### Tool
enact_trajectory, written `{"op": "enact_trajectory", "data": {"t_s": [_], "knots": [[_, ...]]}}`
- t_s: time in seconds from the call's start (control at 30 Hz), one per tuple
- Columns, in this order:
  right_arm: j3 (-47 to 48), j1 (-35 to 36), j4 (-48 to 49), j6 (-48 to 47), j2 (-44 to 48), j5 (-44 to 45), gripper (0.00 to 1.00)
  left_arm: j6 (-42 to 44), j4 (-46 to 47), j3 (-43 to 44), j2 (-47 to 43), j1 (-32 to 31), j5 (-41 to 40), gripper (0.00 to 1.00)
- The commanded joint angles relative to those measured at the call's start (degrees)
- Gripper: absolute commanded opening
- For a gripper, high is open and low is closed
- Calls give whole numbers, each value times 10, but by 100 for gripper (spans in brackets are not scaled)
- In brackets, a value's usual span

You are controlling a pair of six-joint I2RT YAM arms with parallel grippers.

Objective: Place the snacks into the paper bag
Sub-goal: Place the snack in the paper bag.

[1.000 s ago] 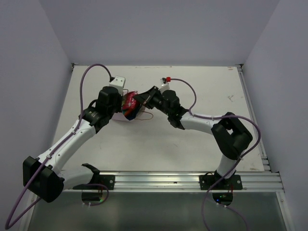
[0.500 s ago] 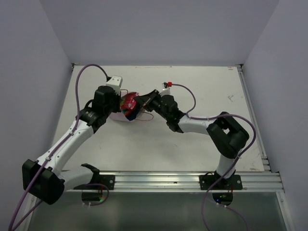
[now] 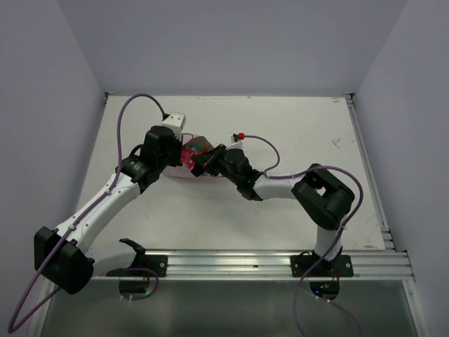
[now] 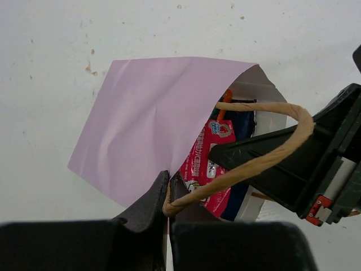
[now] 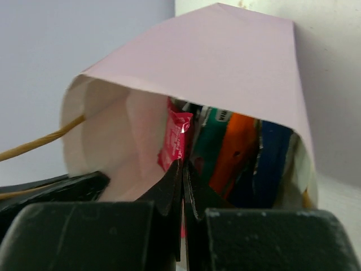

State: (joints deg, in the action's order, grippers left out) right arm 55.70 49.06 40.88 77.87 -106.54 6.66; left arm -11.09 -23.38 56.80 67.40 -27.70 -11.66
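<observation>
The pale pink paper bag (image 4: 152, 130) lies tilted on its side on the white table, its mouth facing the right arm. My left gripper (image 4: 168, 180) is shut on the bag's rim where the tan string handle (image 4: 265, 152) is attached. My right gripper (image 5: 183, 166) is shut on the pink-red packet (image 5: 175, 138), and its fingertips are inside the bag's mouth (image 5: 225, 62). Teal-green (image 5: 208, 141), orange (image 5: 237, 147) and dark blue (image 5: 273, 158) packets stand inside the bag. In the top view both grippers meet at the bag (image 3: 179, 172). The yellow-green and silver-grey packets are hidden.
A metal rail (image 3: 245, 263) runs along the table's near edge and another (image 3: 366, 161) along the right edge. Pale walls close in the left, back and right. The right arm's cable with a red connector (image 3: 240, 134) loops above the table.
My right gripper has moved down and further into the bag's mouth with the pink-red packet. Less of the packet shows from above. The left gripper has kept hold of the bag.
</observation>
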Motion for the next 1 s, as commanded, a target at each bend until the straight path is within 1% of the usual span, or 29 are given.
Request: {"op": "enact_trajectory", "data": {"t_s": [0.0,0.13,0.33,0.43,0.5,0.7,0.87,0.97], "knots": [[42,2,-32,6,-11,12,0,-17,2,24,-2,-5,16,0],[92,2,-91,-13,-28,1,0,-13,-12,36,5,-9,27,0],[138,2,-95,-41,-45,-21,0,-1,-25,47,12,-12,24,0],[142,7,-81,-46,-44,-17,0,-3,-26,46,17,-13,19,0],[146,8,-85,-51,-49,-12,0,-10,-25,53,19,-13,30,0],[156,8,-93,-53,-76,-3,0,-19,-40,95,17,-20,35,0],[182,9,-134,-77,-100,-10,0,-28,-46,110,4,-24,59,0],[182,7,-147,-102,-88,-16,0,-29,-51,111,0,-23,48,0]]}}
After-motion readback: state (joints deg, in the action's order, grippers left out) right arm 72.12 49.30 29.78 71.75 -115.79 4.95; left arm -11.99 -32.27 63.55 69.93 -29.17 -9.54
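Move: The right hand, with the red snack already in its closed fingers, is at the paper bag's mouth; the middle of the bag's inside lies about 4 cm ahead, 4 cm left and 2 cm below. The packed snacks are roughly 6 cm ahead, 1 cm left and 3 cm below this hand. The left hand grips the bag's rim, with that inside about 6 cm ahead, 2 cm right and 5 cm below. Still pinching the red snack, the right hand pushes it deeper into the paper bag, going left and forward about 5 cm. It works the snack in with a short dip, a rise of some 3 cm and another dip, its fingers staying shut. The left hand keeps its grip on the rim and eases a centimetre or so back and right. ##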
